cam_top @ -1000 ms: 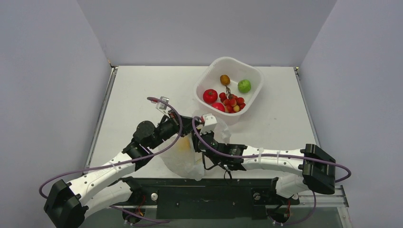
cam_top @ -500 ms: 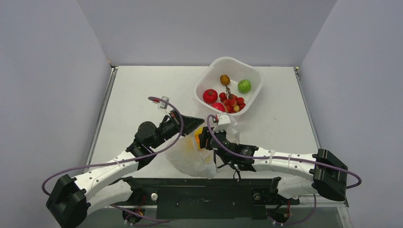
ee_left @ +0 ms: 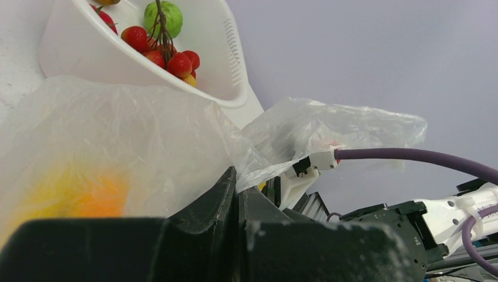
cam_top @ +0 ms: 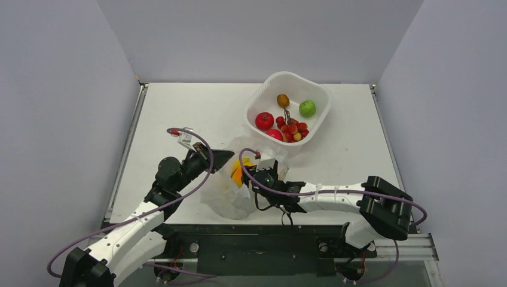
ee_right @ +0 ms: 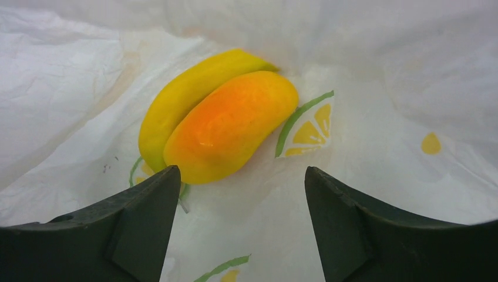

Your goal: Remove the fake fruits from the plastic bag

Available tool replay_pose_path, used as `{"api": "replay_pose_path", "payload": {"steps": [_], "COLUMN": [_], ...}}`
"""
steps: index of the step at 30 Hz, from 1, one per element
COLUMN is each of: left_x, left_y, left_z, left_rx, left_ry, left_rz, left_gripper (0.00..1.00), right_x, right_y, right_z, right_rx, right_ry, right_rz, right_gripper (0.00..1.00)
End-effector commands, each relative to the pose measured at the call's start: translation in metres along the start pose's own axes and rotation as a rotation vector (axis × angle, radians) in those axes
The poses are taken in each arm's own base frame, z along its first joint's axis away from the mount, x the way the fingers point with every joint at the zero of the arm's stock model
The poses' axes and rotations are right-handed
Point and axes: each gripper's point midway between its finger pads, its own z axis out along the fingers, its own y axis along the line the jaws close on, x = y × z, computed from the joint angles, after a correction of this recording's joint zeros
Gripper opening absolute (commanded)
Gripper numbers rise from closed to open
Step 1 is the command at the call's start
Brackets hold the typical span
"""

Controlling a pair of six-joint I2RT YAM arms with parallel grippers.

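Observation:
The plastic bag (cam_top: pixel 230 194) lies crumpled near the table's front edge, its mouth held up. My left gripper (ee_left: pixel 238 176) is shut on the bag's rim, pinching the thin film. Inside the bag lies an orange-yellow mango-like fruit (ee_right: pixel 226 123). My right gripper (ee_right: pixel 242 176) is open inside the bag, its fingers just short of the mango with nothing between them. From above, the mango (cam_top: pixel 238 173) shows at the bag's mouth. A red round fruit (cam_top: pixel 264 121) and a bunch of red grapes (cam_top: pixel 291 128) sit in the white tub (cam_top: pixel 263 92).
The white tub stands behind the bag at the back right and also holds a green apple (cam_top: pixel 307 108) and a small brown fruit (cam_top: pixel 283 100). Grey walls enclose the table on three sides. Purple cables loop from both wrists.
My right gripper has opened wider and gone into the bag's mouth. My left gripper has pulled the bag's rim slightly left, and the mango still shows.

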Motion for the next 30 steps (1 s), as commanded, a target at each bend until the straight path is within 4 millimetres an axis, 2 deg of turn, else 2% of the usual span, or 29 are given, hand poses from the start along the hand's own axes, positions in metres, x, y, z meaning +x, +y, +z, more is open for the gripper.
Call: {"api": "replay_pose_path", "payload": {"steps": [1,6,9,18,24,27,30], "left_x": [0.004,0.004,0.004,0.011,0.014,0.015,0.012], "left_y": [0.004,0.006,0.006,0.01,0.015,0.013,0.001], "left_z": [-0.008,-0.01,-0.01,-0.007,-0.009,-0.008,-0.005], "left_rx": [0.006,0.003,0.006,0.018,0.013,0.025,0.057], "left_ry": [0.017,0.009,0.005,0.014,0.004,0.009,0.026], "left_rz": [0.031,0.028,0.018,-0.018,-0.045,-0.055,-0.064], "left_gripper": [0.0,0.0,0.0,0.0,0.0,0.0,0.0], "right_x": [-0.023,-0.02,-0.017,-0.015,-0.003,-0.007,-0.016], "right_y": [0.028,0.042,0.044,0.033,0.035,0.033,0.027], "right_z": [0.011,0.021,0.032,0.056,0.078,0.081,0.068], "right_rx": [-0.063,-0.103,-0.082,0.031,0.057,0.067,0.034], "right_ry": [-0.04,-0.016,-0.011,-0.04,-0.035,-0.039,-0.054], "right_rz": [0.038,0.013,-0.005,-0.053,-0.101,-0.09,-0.05], "right_gripper": [0.75,0.84,0.87,0.94,0.96,0.96,0.95]}}
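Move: The mango lies in the bag, about 5 cm ahead of my right hand, 4 cm to its left and 5 cm lower; the banana is tucked just beyond it, about 8 cm ahead and 4 cm left of my right hand. The white basket's middle is roughly 31 cm ahead of that hand and 14 cm right. My left hand already pinches the bag's rim; the mango is about 21 cm below it and 2 cm farther out. I push my half-open right hand deeper into the bag towards the mango, first leftward about 4 cm, then mostly forward and down, some 8 cm in all, spreading the fingers nearly full width and rolling its left side slightly lower. My left hand keeps its pinch on the rim and lowers it about 4 cm, tipping down slightly. ##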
